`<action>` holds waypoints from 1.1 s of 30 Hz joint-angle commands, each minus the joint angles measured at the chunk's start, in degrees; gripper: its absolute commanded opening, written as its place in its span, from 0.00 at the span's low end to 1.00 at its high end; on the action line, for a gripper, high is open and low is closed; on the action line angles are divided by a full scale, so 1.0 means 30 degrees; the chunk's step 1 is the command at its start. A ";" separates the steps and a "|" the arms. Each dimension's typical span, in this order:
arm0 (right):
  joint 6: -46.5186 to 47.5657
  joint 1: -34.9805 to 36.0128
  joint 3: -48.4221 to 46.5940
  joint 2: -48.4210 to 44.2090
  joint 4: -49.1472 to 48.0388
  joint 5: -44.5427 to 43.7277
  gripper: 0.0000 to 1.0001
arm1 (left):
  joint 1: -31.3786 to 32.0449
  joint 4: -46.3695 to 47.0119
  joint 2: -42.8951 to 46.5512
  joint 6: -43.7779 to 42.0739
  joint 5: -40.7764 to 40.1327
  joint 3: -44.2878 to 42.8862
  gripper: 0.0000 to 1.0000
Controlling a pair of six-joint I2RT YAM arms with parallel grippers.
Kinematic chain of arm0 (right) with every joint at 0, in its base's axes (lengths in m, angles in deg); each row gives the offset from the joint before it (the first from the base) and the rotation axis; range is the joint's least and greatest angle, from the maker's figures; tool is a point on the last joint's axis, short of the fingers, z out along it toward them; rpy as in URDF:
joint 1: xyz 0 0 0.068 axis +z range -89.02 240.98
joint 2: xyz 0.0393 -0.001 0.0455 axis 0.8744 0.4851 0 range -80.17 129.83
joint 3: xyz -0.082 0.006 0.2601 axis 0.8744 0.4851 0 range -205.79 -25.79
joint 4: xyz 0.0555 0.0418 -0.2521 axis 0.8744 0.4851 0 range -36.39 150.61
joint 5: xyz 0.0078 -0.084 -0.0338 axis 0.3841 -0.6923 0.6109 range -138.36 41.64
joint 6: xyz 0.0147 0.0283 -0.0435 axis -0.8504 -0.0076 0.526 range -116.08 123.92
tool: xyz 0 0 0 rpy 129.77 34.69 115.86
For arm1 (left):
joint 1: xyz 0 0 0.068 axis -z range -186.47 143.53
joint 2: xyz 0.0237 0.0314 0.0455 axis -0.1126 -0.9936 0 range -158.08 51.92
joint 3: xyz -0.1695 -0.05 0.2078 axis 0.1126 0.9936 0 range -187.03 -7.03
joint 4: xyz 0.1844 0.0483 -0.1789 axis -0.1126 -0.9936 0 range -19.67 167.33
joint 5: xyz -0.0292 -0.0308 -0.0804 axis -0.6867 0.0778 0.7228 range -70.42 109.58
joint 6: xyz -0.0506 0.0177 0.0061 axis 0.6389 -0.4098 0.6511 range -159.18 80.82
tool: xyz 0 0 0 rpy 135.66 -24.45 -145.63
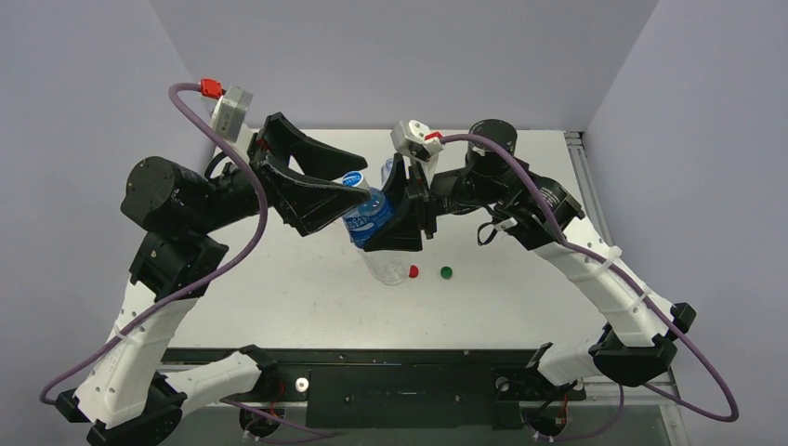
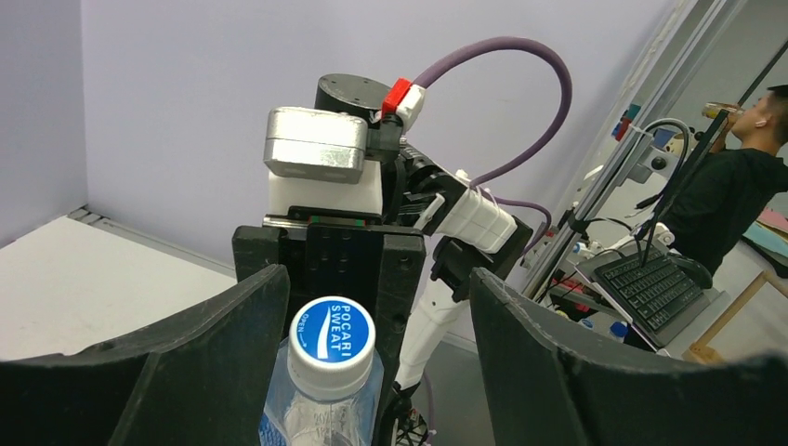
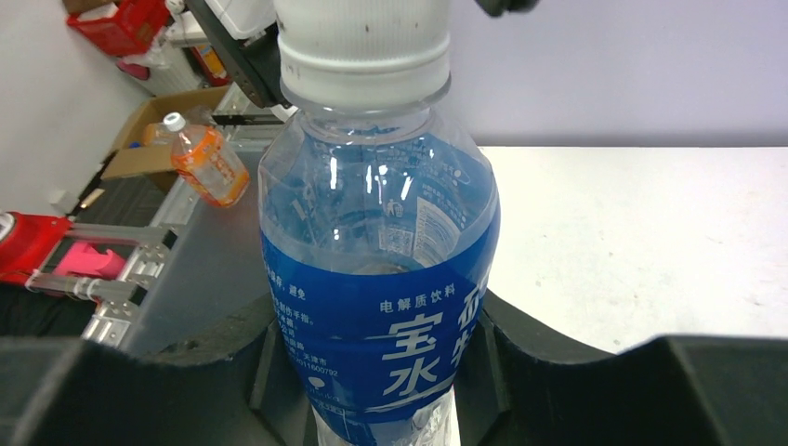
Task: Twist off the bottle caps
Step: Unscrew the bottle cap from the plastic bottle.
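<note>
A clear bottle with a blue label (image 1: 369,216) hangs tilted above the table's middle. My right gripper (image 1: 398,221) is shut on its labelled body (image 3: 381,232), one finger on each side. The bottle's whitish cap with a blue top (image 2: 331,344) sits on its neck, between the fingers of my left gripper (image 2: 376,307). That gripper is open: the cap lies against one finger (image 2: 214,372) and a wide gap separates it from the other finger (image 2: 558,372). A red cap (image 1: 413,271) and a green cap (image 1: 446,272) lie loose on the white table (image 1: 279,288), below the bottle.
A metal rail (image 1: 578,163) runs along the table's right edge. Beyond the table stand a cardboard box with an orange bottle (image 3: 209,163), a keyboard (image 2: 650,288) and a person (image 2: 734,186).
</note>
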 commanded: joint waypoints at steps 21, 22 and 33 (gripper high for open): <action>0.2543 0.0066 -0.2819 0.0611 0.2578 -0.1644 0.00 | -0.0456 0.0257 -0.0262 -0.0224 0.0791 0.0491 0.42; 0.2543 0.0070 -0.2760 0.0612 0.2568 -0.1635 0.00 | -0.0523 0.0314 -0.0281 -0.0193 0.0786 0.0473 0.41; 0.2694 -0.0063 -0.2733 0.0693 0.2735 -0.1711 0.00 | -0.0626 0.0676 -0.0355 -0.0287 0.1134 0.0290 0.00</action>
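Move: About 2 cm ahead of the left hand, 1 cm to its right and 2 cm lower is the white bottle cap, between the spread fingers but nearer the forward one. The bottle's body hangs under it, some 3 cm to the left hand's right, level fore and aft, and 11 cm below. The right hand already grips that body; from it the cap is about 9 cm up, 3 cm left and 1 cm ahead. Easing forward and down by about 2 cm each, the left hand brings its open fingers down around the white cap and closes them, from roughly two-thirds open to one-third, until they pinch the cap's sides. The right hand keeps its grip on the label, shifting the bottle about 1 cm forward and turning it some 5 degrees, partly clockwise, then holding still. ##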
